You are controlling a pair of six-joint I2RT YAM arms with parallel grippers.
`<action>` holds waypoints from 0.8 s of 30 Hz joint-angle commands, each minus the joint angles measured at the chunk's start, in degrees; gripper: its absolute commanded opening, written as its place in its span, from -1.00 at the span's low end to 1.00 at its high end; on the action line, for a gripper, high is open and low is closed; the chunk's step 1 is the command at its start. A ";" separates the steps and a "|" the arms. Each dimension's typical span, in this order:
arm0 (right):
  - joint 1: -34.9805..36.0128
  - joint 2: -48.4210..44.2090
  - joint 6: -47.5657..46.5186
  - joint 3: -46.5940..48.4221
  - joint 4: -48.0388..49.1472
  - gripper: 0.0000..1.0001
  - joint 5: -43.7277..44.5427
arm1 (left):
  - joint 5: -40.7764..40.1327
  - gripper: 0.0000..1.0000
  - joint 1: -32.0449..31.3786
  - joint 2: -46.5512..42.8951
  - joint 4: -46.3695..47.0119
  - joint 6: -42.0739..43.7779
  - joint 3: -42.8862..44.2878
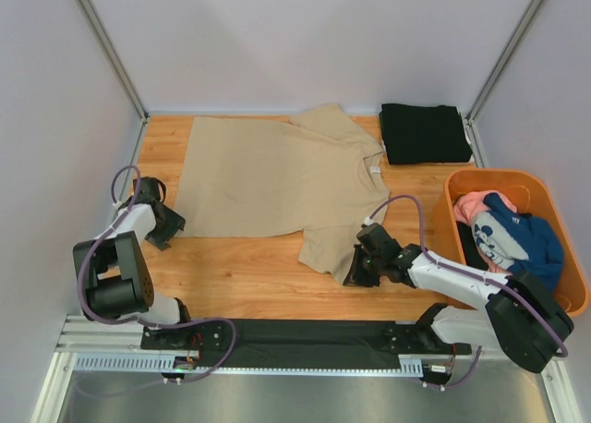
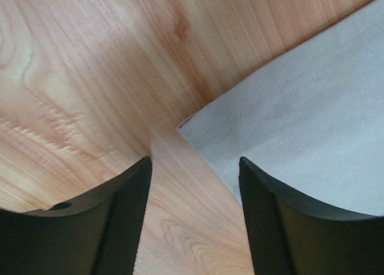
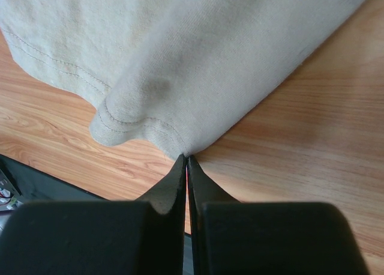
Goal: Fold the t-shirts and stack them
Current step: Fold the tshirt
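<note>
The large tan t-shirt (image 1: 277,178) lies spread flat on the wooden table (image 1: 240,266). My right gripper (image 1: 355,273) is shut on the edge of its near sleeve (image 3: 162,95), pinching the hem at the fingertips (image 3: 187,158). My left gripper (image 1: 175,224) is open at the shirt's bottom left corner (image 2: 186,126), with the cloth between the fingers (image 2: 126,191). A folded black t-shirt (image 1: 425,132) lies at the back right. The pink t-shirt (image 1: 473,204) and the blue cartoon-print t-shirt (image 1: 515,238) are bunched in the orange tub (image 1: 568,284).
The orange tub stands at the table's right edge beside my right arm. Grey walls and metal posts (image 1: 111,49) enclose the table. A black strip (image 1: 305,342) runs along the near edge between the arm bases.
</note>
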 commanded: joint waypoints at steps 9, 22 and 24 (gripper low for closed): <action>-0.50 -2.50 -1.49 0.81 -4.88 -0.99 2.38 | 1.62 -1.00 0.40 1.18 2.24 -0.25 1.45; -0.58 -19.29 1.24 6.16 -20.70 -1.00 7.75 | 6.36 -1.00 0.31 -15.77 -5.50 2.29 1.10; -0.58 -19.82 1.07 7.91 -21.58 -1.00 10.20 | 6.89 -1.00 0.40 -17.27 -6.72 2.73 1.27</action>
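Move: The t-shirt's near-left corner lies flat just under the left hand, about 1 cm ahead and 1 cm below, between its open fingers; the shirt's middle is some 20 cm ahead and 25 cm to the right. The right hand already pinches the sleeve end, the sleeve's middle about 8 cm ahead of it; the orange bin stands roughly 10 cm ahead and 33 cm to its right. From the right hand the corner is about 14 cm ahead and 41 cm left. Shut the left gripper fully on the t-shirt's near-left corner while easing it about 1 cm forward, then lift the pinched corner off the table some 6.5 cm, letting the fingertips swing forward about 10 degrees. Keep the right gripper shut on the sleeve end, draw it about 3 cm to the right, a touch back at first, then raise it roughly 5.5 cm. ##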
